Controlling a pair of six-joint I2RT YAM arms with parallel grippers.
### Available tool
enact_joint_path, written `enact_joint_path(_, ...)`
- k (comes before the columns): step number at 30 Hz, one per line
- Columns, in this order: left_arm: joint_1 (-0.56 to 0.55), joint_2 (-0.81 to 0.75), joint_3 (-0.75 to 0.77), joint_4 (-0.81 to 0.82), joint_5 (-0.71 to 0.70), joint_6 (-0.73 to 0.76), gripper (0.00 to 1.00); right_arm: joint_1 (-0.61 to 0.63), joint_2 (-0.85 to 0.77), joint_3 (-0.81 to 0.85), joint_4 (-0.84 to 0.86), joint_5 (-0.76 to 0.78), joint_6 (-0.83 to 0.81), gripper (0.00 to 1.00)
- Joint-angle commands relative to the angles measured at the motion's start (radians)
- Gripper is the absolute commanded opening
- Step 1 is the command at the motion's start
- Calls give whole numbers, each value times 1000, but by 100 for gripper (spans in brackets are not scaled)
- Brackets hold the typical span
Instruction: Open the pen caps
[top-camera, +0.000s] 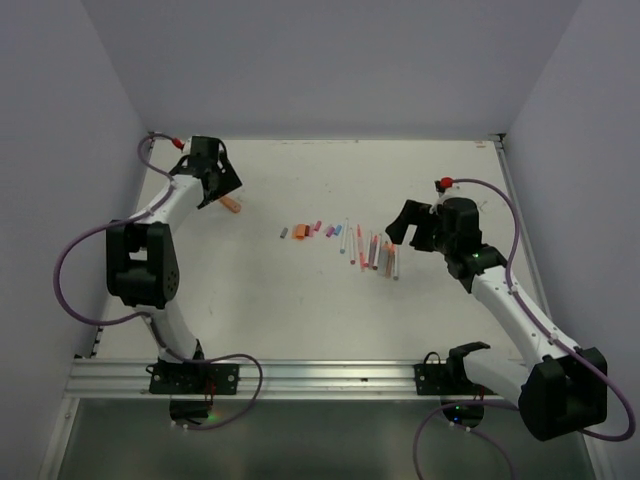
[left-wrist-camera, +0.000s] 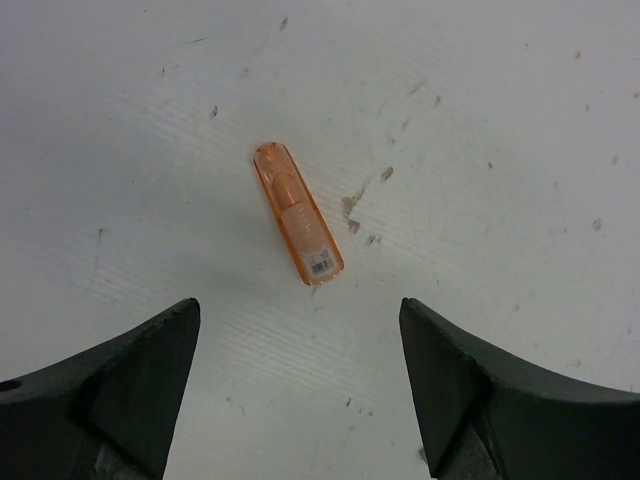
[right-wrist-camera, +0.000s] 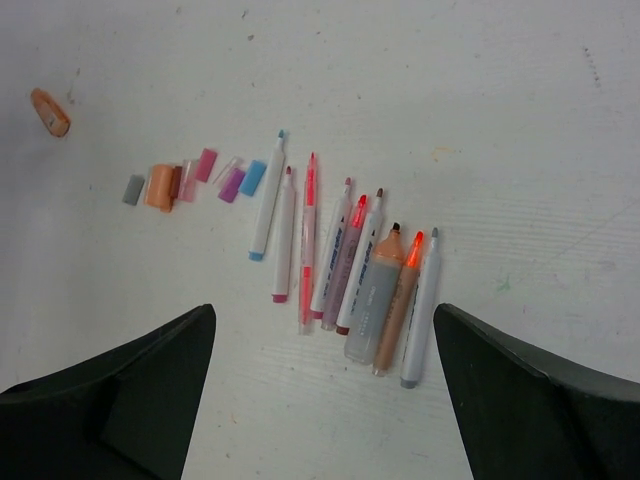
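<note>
A lone orange capped pen with a barcode sticker lies flat on the white table, just ahead of my left gripper (left-wrist-camera: 300, 305), which is open and holds nothing. From above, that orange capped pen sits beside the left gripper (top-camera: 222, 188) at the far left. My right gripper (right-wrist-camera: 325, 310) is open and empty, hovering short of a row of several uncapped pens (right-wrist-camera: 345, 265), tips pointing away. A cluster of loose pen caps (right-wrist-camera: 195, 180), grey, orange, pink, purple and blue, lies left of the row. The overhead view shows the right gripper (top-camera: 405, 238) just right of the pens (top-camera: 370, 250).
The loose caps (top-camera: 305, 232) lie mid-table between the two arms. The white table (top-camera: 300, 310) is walled at the back and both sides. A metal rail (top-camera: 300, 378) carrying both arm bases runs along the near edge. Purple cables loop around each arm.
</note>
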Motion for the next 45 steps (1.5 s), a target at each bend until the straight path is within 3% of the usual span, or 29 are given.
enact_joint_path(1,22,75,77,11,-16,-56,82,-2,-9,13,55,-59,-9,95)
enact_joint_path(9,42,250,217,-15,-22,-56,76,-2,-10,-9,79,-85,-12,96)
enact_joint_path(20,58,371,310,-56,-22,-47,63,-2,-7,-15,79,-100,-15,96)
enact_joint_path(29,58,416,335,-105,-24,-24,40,-3,-1,-32,95,-116,-20,96)
enact_joint_path(36,58,391,315,-130,-31,-12,18,0,-7,-36,104,-146,-32,96)
enact_joint_path(40,56,300,231,-96,-8,-13,13,8,-3,-41,150,-243,-47,96)
enact_joint_path(45,56,158,97,-6,67,-44,8,104,4,-35,200,-240,-44,96)
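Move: Some 4 cm ahead of the left hand and 9 cm below it, practically in line sideways, the last orange pen lies alone on the table. The grey cap is about 6 cm back and 16 cm to this hand's right, with the orange cap some 5 cm back and 19 cm right, both down on the table. From the right hand the orange pen lies about 18 cm ahead, 38 cm left and 15 cm below. Sinking about 9 cm while reaching forward some 5 cm, the left hand comes down over the far part of the orange pen, tips its fingers about 10 degrees further down and closes on it. Keeping that pinch, it then draws back 2 to 3 cm at table level. The open right hand swings about 4 cm left, mostly at the end, touching nothing. ##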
